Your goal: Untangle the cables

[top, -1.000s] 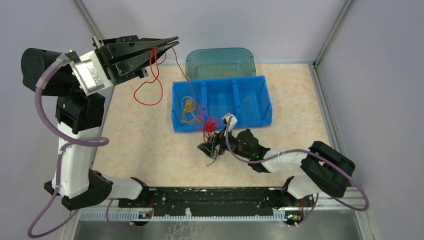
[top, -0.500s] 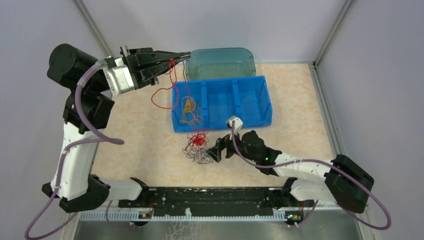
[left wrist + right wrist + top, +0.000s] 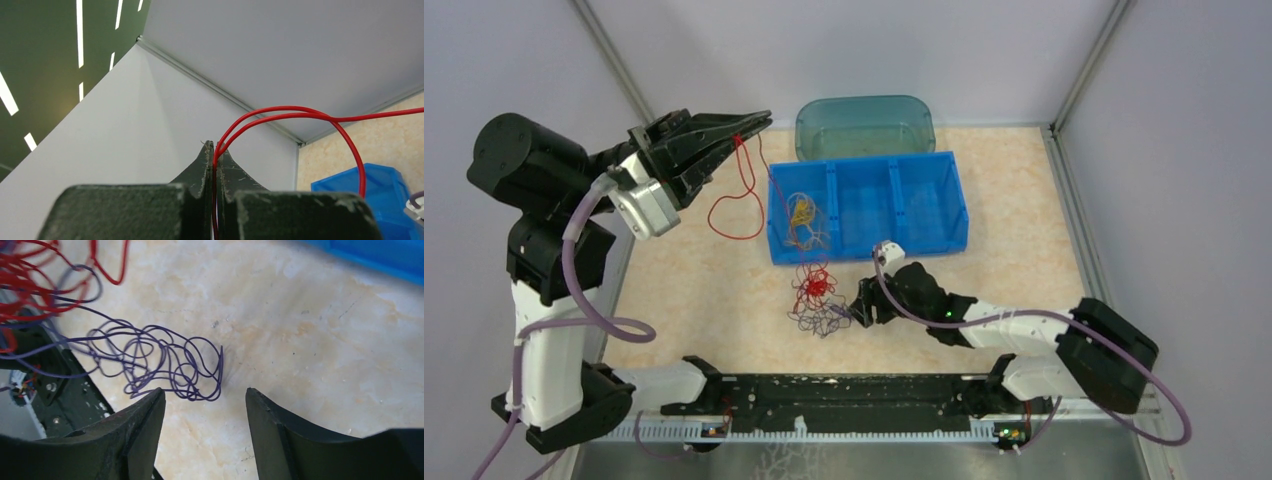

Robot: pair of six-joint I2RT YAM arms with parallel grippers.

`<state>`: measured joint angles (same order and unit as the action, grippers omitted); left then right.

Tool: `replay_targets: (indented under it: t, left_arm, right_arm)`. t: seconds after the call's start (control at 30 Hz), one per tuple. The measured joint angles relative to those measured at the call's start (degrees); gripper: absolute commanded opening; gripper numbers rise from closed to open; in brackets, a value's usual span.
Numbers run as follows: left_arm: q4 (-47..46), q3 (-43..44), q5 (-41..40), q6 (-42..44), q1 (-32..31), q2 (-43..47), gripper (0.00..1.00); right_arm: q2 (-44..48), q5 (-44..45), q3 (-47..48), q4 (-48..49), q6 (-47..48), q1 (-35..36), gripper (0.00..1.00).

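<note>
My left gripper (image 3: pixel 758 121) is raised at the back left, shut on a red cable (image 3: pixel 728 206) that hangs in a loop and trails down to a red clump (image 3: pixel 816 285) on the table. In the left wrist view the red strand (image 3: pixel 300 112) runs between the closed tips (image 3: pixel 215 150). A purple cable clump (image 3: pixel 822 322) lies just below the red one. My right gripper (image 3: pixel 860 310) is low beside it, open and empty. In the right wrist view the purple cable (image 3: pixel 165 365) lies just ahead of the gripper (image 3: pixel 204 392). A yellow cable (image 3: pixel 801 212) lies in the bin's left compartment.
A blue three-compartment bin (image 3: pixel 869 250) stands mid-table, with a teal translucent tub (image 3: pixel 864 125) behind it. The black base rail (image 3: pixel 844 390) runs along the near edge. Grey walls close in on three sides.
My left gripper swung right and then back left with the red cable in it. My right gripper let go of the clump, backed off slightly and its jaws narrowed; the clump dropped onto the table.
</note>
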<state>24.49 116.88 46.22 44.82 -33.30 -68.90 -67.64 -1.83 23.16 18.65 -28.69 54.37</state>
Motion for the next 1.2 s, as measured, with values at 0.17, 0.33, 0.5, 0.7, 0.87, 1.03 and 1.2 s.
replay_targets:
  t: [0.17,0.33,0.5,0.7,0.87,1.03,1.2]
  left_arm:
    - [1.3,0.0,-0.9,2.1,0.0,0.8,0.00]
    - [2.1,0.3,-2.2,3.5,0.0,0.7,0.00]
    - [2.7,-1.1,-3.6,4.9,0.0,1.7,0.00]
    - [3.5,-4.9,-5.2,6.4,0.0,4.1,0.00]
    - [4.7,-12.2,-5.7,6.4,0.0,7.1,0.00]
    - [8.8,-26.9,-5.2,6.9,-0.1,11.9,0.00]
    - [16.5,-42.6,-4.2,9.7,-0.1,14.4,0.00]
  right_arm:
    - [-9.5,0.2,5.4,-3.6,-0.6,0.6,0.55]
    - [-14.5,1.2,9.4,-4.7,-0.9,3.5,0.38]
    - [-19.1,1.8,12.9,-5.8,-0.8,5.5,0.09]
    - [-19.3,2.4,13.3,-6.9,-1.2,5.5,0.00]
    - [-11.0,4.6,11.3,-8.9,-1.4,4.0,0.00]
    - [5.9,7.4,10.1,-12.3,-1.1,-2.0,0.00]
    - [19.1,8.6,10.4,-16.3,-0.1,-6.3,0.04]
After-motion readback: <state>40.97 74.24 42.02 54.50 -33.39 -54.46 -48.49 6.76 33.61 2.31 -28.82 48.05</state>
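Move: My right hand, fingers partly open, has the purple cable's tangle about 6 cm to its left, 1 cm ahead and 6 cm down. The red cable's tangle is some 7 cm ahead and 8 cm left of that hand; the blue bin's left compartment is roughly 20 cm ahead and 10 cm left. My left hand holds a red loop high up; the red tangle lies some 60 cm below it, 9 cm ahead, 1 cm left. I dip my right hand about 5 cm down and as far left to the near edge of the purple tangle and shut its fingers there, then pull away up some 17 cm, to the right and forward, turning clockwise. My left hand keeps its pinch on the red cable and barely moves at first, then drops fast, about 28 cm, towards the red tangle, its fingertips tipping down some 40 degrees. ##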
